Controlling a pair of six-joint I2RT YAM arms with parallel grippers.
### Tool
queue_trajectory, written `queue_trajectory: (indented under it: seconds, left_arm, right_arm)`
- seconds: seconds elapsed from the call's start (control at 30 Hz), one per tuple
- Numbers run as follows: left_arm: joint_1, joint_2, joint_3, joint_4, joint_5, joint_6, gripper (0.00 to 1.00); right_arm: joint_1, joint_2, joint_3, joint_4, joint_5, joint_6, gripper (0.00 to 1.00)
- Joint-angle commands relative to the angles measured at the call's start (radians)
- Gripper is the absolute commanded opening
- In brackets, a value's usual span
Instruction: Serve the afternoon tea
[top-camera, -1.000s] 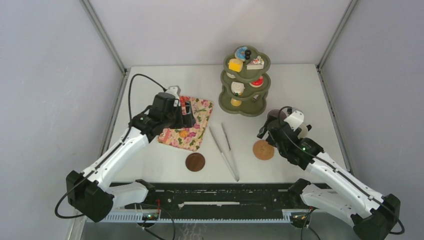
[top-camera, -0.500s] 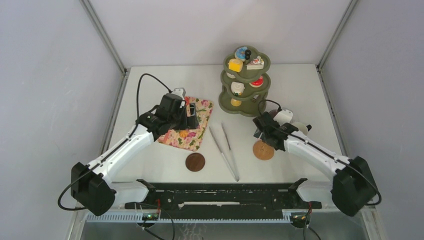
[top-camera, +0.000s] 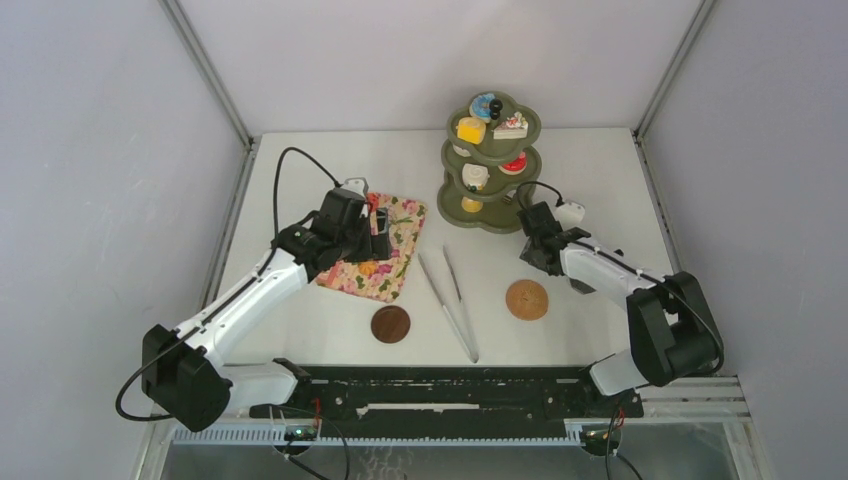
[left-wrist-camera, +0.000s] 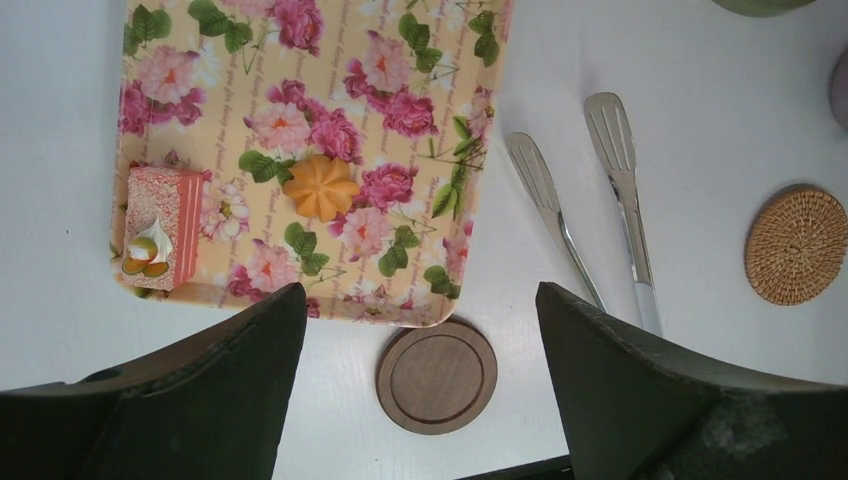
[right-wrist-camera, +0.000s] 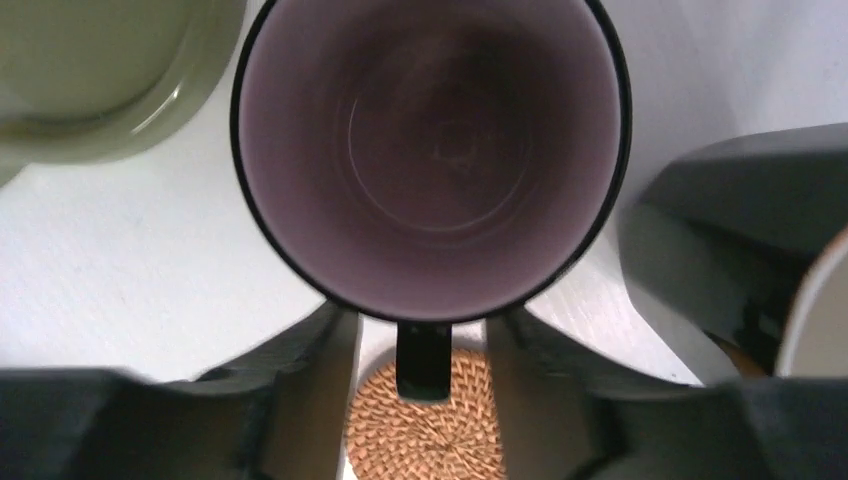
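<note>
In the right wrist view a mauve mug (right-wrist-camera: 430, 150) stands upright on the table, its dark handle (right-wrist-camera: 423, 360) pointing at the camera. My right gripper (right-wrist-camera: 420, 322) is open with one finger on each side of that handle, a thin gap on both sides. A grey, white-lined mug (right-wrist-camera: 720, 230) stands just to the right. My left gripper (left-wrist-camera: 420, 295) is open and empty above the floral tray (left-wrist-camera: 300, 60), which holds a pink cake slice (left-wrist-camera: 155, 235) and an orange pastry (left-wrist-camera: 322, 187). More pastries, among them a yellow cube (top-camera: 471, 129), sit on the green tiered stand (top-camera: 520, 215).
A wicker coaster (top-camera: 527, 299) lies just below the right gripper (top-camera: 540, 245), and a dark wooden coaster (top-camera: 390, 324) lies at the tray's near corner. Metal tongs (top-camera: 450, 295) lie between the two coasters. Cage posts and walls close in the table's sides.
The right arm swung in toward the stand, bringing its gripper down to the mauve mug, and its jaws narrowed around the handle. The left gripper moved slightly down over the tray.
</note>
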Motion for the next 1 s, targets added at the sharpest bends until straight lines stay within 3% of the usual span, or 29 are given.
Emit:
queue_trajectory:
  seconds: [0.0, 0.27, 0.5, 0.67, 0.83, 0.97]
  left_arm:
    - [0.0, -0.01, 0.044, 0.01, -0.019, -0.004, 0.89]
    - [0.0, -0.003, 0.051, 0.008, -0.026, -0.005, 0.89]
    - [0.001, 0.0, 0.071, 0.005, -0.006, 0.001, 0.89]
    - [0.022, -0.01, 0.087, 0.0, 0.004, -0.004, 0.89]
    - [0.142, -0.051, 0.078, -0.014, 0.073, -0.01, 0.89]
    - [0.261, -0.095, 0.057, -0.021, 0.114, -0.008, 0.89]
  right_arm:
    - [-0.031, 0.028, 0.016, 0.104, -0.051, -0.1, 0.44]
    - [-0.04, -0.063, 0.006, 0.077, -0.085, -0.141, 0.0]
    - [-0.017, -0.238, 0.0, -0.003, -0.092, -0.176, 0.0]
    - [0.066, -0.413, -0.016, -0.022, -0.153, -0.267, 0.0]
    - [0.269, -0.55, -0.017, -0.007, -0.25, -0.365, 0.0]
    - [0.482, -0.527, -0.003, 0.048, -0.283, -0.389, 0.0]
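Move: The purple mug stands just ahead of my open right hand, its middle about 5 cm ahead, 2 cm to the right and a centimetre below; its handle is between my fingers. The grey mug is some 11 cm to my right and 2 cm back, the rattan coaster about 7 cm back, 3 cm left, and the tiered stand roughly 15 cm ahead, 12 cm left. From my left hand, the purple mug lies about 6 cm ahead, 37 cm right, 11 cm down. I ease my right fingers barely forward and down, pinch the purple mug's handle shut between them, then lift about 12 cm and swing it left and back, each nearly 10 cm, away from the grey mug and past the rattan coaster, turning some 40 degrees counter-clockwise as the fingers tip up a little. At the end my open, empty left hand slides about 4 cm left. ##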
